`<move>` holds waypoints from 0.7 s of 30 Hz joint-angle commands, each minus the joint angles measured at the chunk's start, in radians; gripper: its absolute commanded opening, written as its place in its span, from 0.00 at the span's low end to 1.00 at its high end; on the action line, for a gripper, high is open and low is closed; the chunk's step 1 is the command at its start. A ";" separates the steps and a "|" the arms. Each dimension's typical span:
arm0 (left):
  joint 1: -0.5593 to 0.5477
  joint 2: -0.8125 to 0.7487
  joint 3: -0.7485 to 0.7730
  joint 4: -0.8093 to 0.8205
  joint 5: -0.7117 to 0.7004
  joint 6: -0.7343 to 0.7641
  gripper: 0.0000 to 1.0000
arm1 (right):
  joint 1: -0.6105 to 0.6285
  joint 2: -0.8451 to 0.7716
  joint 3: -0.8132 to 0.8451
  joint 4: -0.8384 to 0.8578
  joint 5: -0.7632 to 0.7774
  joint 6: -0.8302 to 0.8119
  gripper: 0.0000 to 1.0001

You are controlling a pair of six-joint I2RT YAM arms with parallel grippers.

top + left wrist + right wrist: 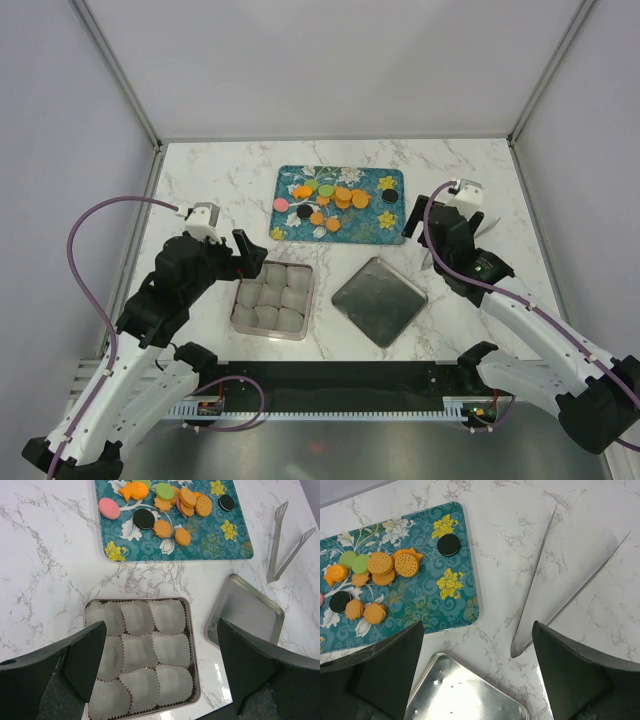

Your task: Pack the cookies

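Note:
The cookies [335, 197] lie in a loose heap on a teal flowered tray [375, 225] at the back centre: mostly orange, a few black, green and one pink. They also show in the left wrist view [187, 500] and the right wrist view [395, 564]. A square tin [192, 645] lined with white paper cups [137, 650] stands in front of the tray; every cup is empty. My left gripper [161, 630] is open and empty, hovering over the tin. My right gripper [477, 627] is open and empty, above the marble between the tray's right corner and the tongs.
The tin's metal lid [379, 300] lies flat to the right of the tin, also in the right wrist view [465, 690]. Metal tongs [540, 585] lie on the marble right of the tray. White walls close the back and sides.

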 commanded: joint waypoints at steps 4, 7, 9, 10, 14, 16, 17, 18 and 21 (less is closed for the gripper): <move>0.005 -0.008 0.002 0.041 0.032 0.043 1.00 | -0.001 0.000 0.026 -0.037 0.030 0.020 0.98; 0.005 -0.005 0.002 0.044 0.038 0.043 1.00 | -0.001 0.029 0.043 -0.055 0.019 0.017 0.98; 0.005 -0.007 0.002 0.041 0.041 0.043 1.00 | 0.000 0.043 0.055 -0.060 0.010 0.019 0.98; 0.005 -0.008 -0.001 0.041 0.041 0.041 1.00 | -0.003 0.060 0.058 -0.063 0.007 0.022 0.98; 0.005 -0.013 -0.001 0.041 0.047 0.041 1.00 | -0.085 0.152 0.122 -0.098 -0.061 0.022 0.98; 0.005 -0.013 -0.001 0.041 0.055 0.041 1.00 | -0.189 0.207 0.141 -0.101 -0.130 0.025 0.98; 0.005 -0.014 -0.001 0.041 0.058 0.041 1.00 | -0.225 0.224 0.155 -0.100 -0.142 0.033 0.98; 0.005 -0.019 -0.004 0.041 0.060 0.041 1.00 | -0.280 0.244 0.164 -0.101 -0.145 0.036 0.98; 0.005 -0.030 -0.009 0.041 0.061 0.039 1.00 | -0.373 0.316 0.193 -0.098 -0.138 0.052 0.97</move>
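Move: The right hand, wide open and empty, is about 19 cm above the table; the middle of the spread tongs lies some 9 cm ahead of it and 13 cm to its right. The middle of the teal cookie tray is roughly 19 cm ahead and 22 cm to the left of this hand, and the metal tray's middle about 12 cm back and 10 cm left. From the idle left hand the tongs are around 18 cm ahead, 53 cm right and 22 cm below. The right hand first sinks about 2 cm almost on the spot, then picks up speed and sweeps rightward, forward and further down towards the tongs, ending roughly 7 cm to the right, 4 cm farther out and 5 cm lower. On the way the fingers tip down some 15 degrees while the hand turns about 10 degrees clockwise, and they stay wide open, still well above the tongs and touching nothing. ##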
